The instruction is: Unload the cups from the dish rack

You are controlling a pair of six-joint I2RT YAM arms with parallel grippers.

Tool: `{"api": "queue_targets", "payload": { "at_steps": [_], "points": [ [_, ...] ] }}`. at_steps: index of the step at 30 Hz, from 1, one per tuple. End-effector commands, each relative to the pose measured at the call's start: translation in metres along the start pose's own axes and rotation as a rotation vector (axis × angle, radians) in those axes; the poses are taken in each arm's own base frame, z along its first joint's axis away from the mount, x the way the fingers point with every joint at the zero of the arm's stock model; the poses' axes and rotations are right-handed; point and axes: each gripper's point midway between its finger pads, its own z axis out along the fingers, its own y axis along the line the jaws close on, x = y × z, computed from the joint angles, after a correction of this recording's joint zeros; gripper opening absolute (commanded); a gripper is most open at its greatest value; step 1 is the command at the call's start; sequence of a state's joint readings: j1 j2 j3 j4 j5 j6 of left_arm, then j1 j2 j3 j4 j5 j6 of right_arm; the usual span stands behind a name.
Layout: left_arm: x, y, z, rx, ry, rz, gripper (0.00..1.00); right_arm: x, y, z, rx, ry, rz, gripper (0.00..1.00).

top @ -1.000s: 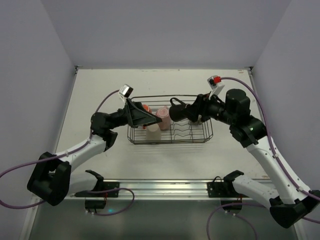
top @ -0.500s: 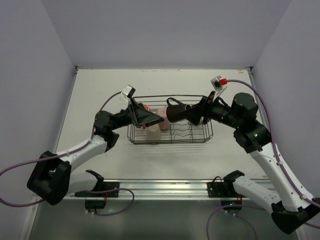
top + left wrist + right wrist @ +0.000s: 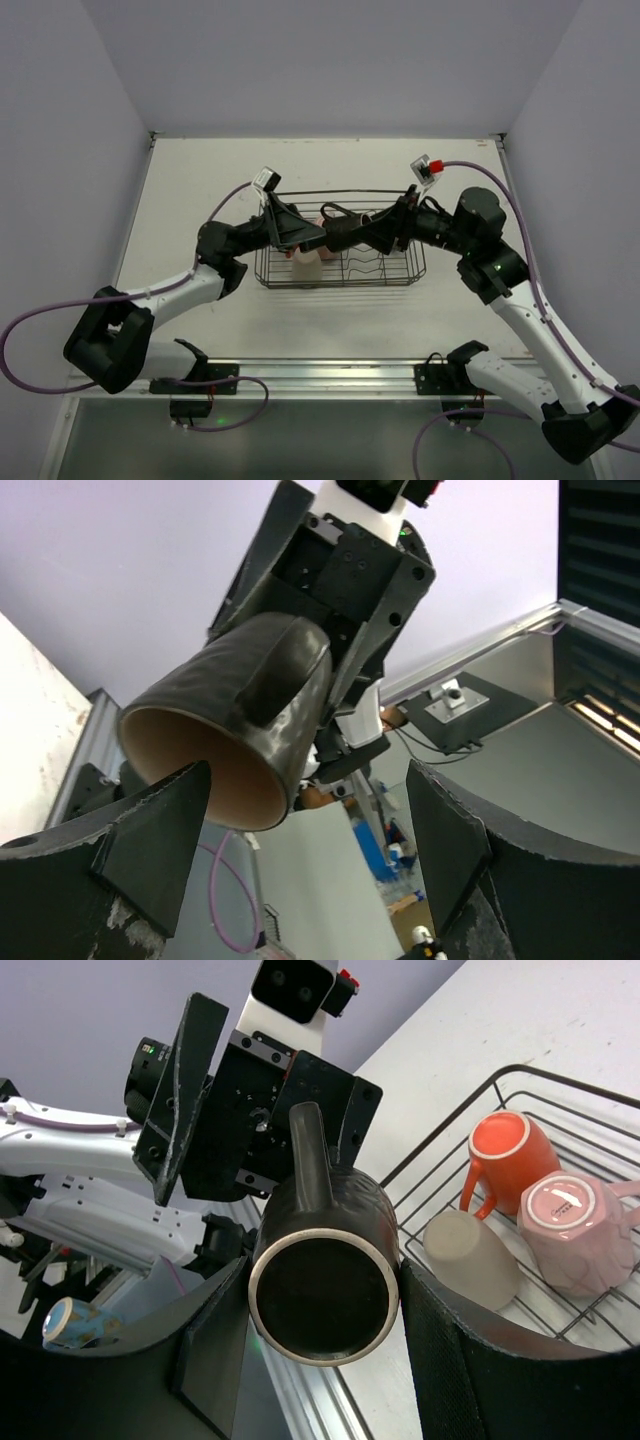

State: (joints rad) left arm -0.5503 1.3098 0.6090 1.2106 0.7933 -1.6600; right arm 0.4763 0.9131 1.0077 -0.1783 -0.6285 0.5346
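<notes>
My right gripper [image 3: 322, 1270] is shut on a dark brown-black cup [image 3: 325, 1295], which it holds sideways in the air over the dish rack [image 3: 340, 283], handle up. The cup's brown mouth [image 3: 205, 775] faces my left gripper [image 3: 305, 780], which is open, its fingers standing either side of the rim without touching it. In the top view the two grippers, left [image 3: 305, 235] and right [image 3: 365, 235], meet above the rack's middle with the dark cup [image 3: 340, 228] between them. An orange cup [image 3: 510, 1155], a pink cup [image 3: 575, 1230] and a pale beige cup [image 3: 470, 1255] lie in the rack [image 3: 560, 1080].
The black wire rack stands mid-table with wavy dividers [image 3: 365, 262] in its right half. The pale table [image 3: 200, 180] spreads to the left, right and behind it. A metal rail [image 3: 320, 375] with both arm bases runs along the near edge.
The right arm has carried the dark cup leftward and the left gripper has moved right, so the two now face each other closely above the rack.
</notes>
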Motion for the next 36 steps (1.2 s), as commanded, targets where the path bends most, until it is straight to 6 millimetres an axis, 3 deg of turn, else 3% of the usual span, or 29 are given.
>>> {"api": "queue_targets", "payload": {
  "at_steps": [1,9,14,20,21,22,23,24,27,28,29,30,33,36],
  "points": [
    [0.004,-0.029,0.000,0.131,0.005,0.027,0.82,-0.018,0.019,0.003,-0.102,-0.069,-0.046,0.00],
    [0.011,-0.037,-0.002,0.174,0.011,0.008,0.74,-0.012,0.012,0.007,-0.113,-0.097,-0.036,0.00],
    [0.013,-0.037,-0.003,0.180,0.010,-0.008,0.62,-0.012,0.009,0.009,-0.111,-0.114,-0.022,0.00],
    [0.013,-0.034,0.000,0.181,0.012,-0.018,0.30,-0.013,0.010,0.010,-0.125,-0.123,-0.012,0.00],
    [0.012,-0.035,0.001,0.184,0.013,-0.020,0.24,-0.013,0.010,0.010,-0.125,-0.126,-0.013,0.00],
    [0.013,-0.032,0.001,0.181,0.015,-0.028,0.10,-0.014,0.010,0.010,-0.127,-0.128,-0.012,0.00],
    [0.013,-0.033,0.002,0.186,0.016,-0.034,0.05,-0.015,0.011,0.010,-0.129,-0.128,-0.012,0.00],
    [0.013,-0.034,0.002,0.195,0.019,-0.034,0.00,-0.014,0.011,0.010,-0.129,-0.125,-0.010,0.00],
    [0.015,-0.036,0.000,0.222,0.019,-0.049,0.00,-0.015,0.010,0.012,-0.126,-0.118,-0.003,0.01],
    [0.016,-0.037,-0.001,0.230,0.018,-0.056,0.00,-0.015,0.008,0.012,-0.117,-0.121,0.000,0.21],
    [0.016,-0.036,-0.001,0.227,0.018,-0.059,0.00,-0.015,0.007,0.013,-0.112,-0.119,-0.001,0.21],
    [0.017,-0.034,-0.001,0.222,0.021,-0.060,0.00,-0.014,0.006,0.013,-0.104,-0.110,0.005,0.48],
    [0.017,-0.027,-0.001,0.186,0.013,-0.054,0.00,-0.016,0.001,0.013,-0.065,-0.107,0.004,0.85],
    [0.018,-0.018,0.000,0.140,0.019,-0.033,0.00,-0.022,-0.007,0.010,0.006,-0.124,0.003,0.99]
  ]
}}
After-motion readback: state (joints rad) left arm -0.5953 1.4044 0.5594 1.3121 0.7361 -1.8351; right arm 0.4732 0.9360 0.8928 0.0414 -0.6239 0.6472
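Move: The left hand, wide open, goes for the black cup, whose middle is about 6 cm to its right, 2 cm ahead and roughly level. The right hand still holds that cup by its base, its middle 4 cm to that hand's left; the left fingers wait some 9 cm left of the right hand. Some 22 cm below the left hand, the pink cup stands 12 cm ahead and 2 cm right, the beige cup 4 cm ahead and 3 cm left. The left fingers shut almost fully on the black cup's rim, pinching its wall, while the right hand, keeping its hold on the base, brings the cup about 1 cm left and down. Then the right fingers open wide and come free. The left hand rolls its forward side down some 10 degrees and sinks about 2 cm, edging right. ##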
